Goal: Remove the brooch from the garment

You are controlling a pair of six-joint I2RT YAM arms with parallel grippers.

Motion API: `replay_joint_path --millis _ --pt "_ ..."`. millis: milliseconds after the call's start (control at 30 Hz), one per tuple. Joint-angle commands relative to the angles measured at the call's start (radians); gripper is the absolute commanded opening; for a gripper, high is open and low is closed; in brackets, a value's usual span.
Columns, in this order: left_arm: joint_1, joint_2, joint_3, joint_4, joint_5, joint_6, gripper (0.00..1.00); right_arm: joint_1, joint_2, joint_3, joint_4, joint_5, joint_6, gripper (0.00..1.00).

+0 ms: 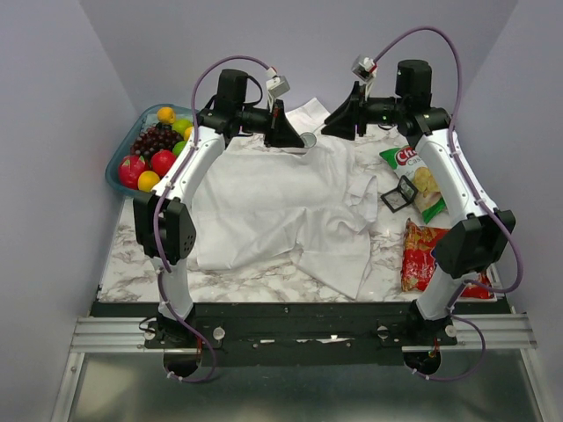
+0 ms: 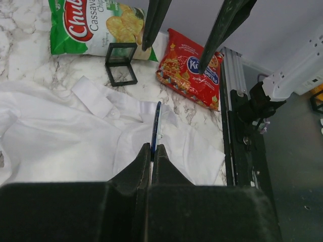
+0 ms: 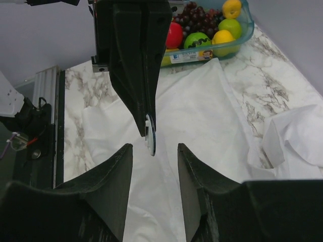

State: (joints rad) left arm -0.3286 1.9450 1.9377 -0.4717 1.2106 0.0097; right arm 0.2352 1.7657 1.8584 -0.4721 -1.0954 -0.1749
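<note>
The brooch (image 2: pixel 156 126) is a thin dark-blue disc seen edge-on, white on one face (image 3: pixel 150 135). My left gripper (image 2: pixel 152 147) is shut on it and holds it in the air over the far part of the garment (image 1: pixel 264 202). The garment is a white shirt spread on the marble table. No cloth hangs from the brooch. My right gripper (image 3: pixel 154 147) faces the left one with its jaws open. The brooch's free edge sits just short of their tips, nearer the left jaw, touching neither. From above, the two grippers (image 1: pixel 295 136) (image 1: pixel 332 126) meet near the brooch (image 1: pixel 308 139).
A blue tub of fruit (image 1: pixel 149 145) stands at the back left. On the right lie a green chips bag (image 1: pixel 418 176), a small black square frame (image 1: pixel 400 195) and a red snack packet (image 1: pixel 420 255). The shirt's sleeve and cuff (image 2: pixel 93 98) reach toward the frame.
</note>
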Motion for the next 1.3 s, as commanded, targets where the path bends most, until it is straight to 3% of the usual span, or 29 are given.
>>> replay_joint_path --millis 0,200,333,567,633,833,1100,1267 --pt "-0.01 -0.035 -0.011 0.089 0.072 -0.083 0.0 0.022 0.032 -0.022 -0.003 -0.06 0.015 0.48" --pt "-0.01 -0.037 -0.043 0.235 0.116 -0.232 0.0 0.032 0.055 -0.01 -0.003 -0.054 0.018 0.47" --pt "-0.01 -0.028 -0.04 0.243 0.115 -0.241 0.0 0.035 0.069 0.007 -0.002 -0.055 0.025 0.41" --pt "-0.01 -0.011 -0.037 0.274 0.112 -0.269 0.0 0.033 0.072 -0.002 0.004 -0.078 0.037 0.17" --pt "-0.01 -0.008 -0.039 0.275 0.11 -0.271 0.0 0.033 0.069 -0.01 0.013 -0.084 0.049 0.14" --pt "-0.01 -0.001 -0.039 0.272 0.11 -0.272 0.0 0.035 0.069 -0.01 0.027 -0.069 0.072 0.22" --pt "-0.01 0.002 -0.042 0.269 0.107 -0.269 0.0 0.035 0.078 -0.008 0.049 -0.066 0.098 0.24" --pt "-0.01 0.008 -0.043 0.24 0.09 -0.241 0.0 0.035 0.084 -0.014 0.081 -0.087 0.13 0.01"
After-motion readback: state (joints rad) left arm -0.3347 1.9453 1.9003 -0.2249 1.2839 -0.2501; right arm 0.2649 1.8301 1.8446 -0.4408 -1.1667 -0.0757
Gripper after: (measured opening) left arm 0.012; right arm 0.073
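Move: Between the left gripper's shut fingers, the brooch juts out about 2 cm to the hand's right, level with it. From the right hand, the brooch is some 4 cm to its left and 4 cm below, neither ahead nor back; the left fingertips are about 6 cm to its left, at the brooch's height. The garment's middle lies about 4 cm back, 9 cm left and 32 cm below; the black stand is about 20 cm right, level fore and aft, 31 cm below. Sinking some 2.5 cm and moving about 2 cm left towards the brooch, the right hand brings its open fingers around the disc's free edge, rolls a little and closes until they pinch it opposite the left fingers. The left hand keeps its grip and raises the brooch about 2 cm into the gap, edging slightly right, then holds still. ##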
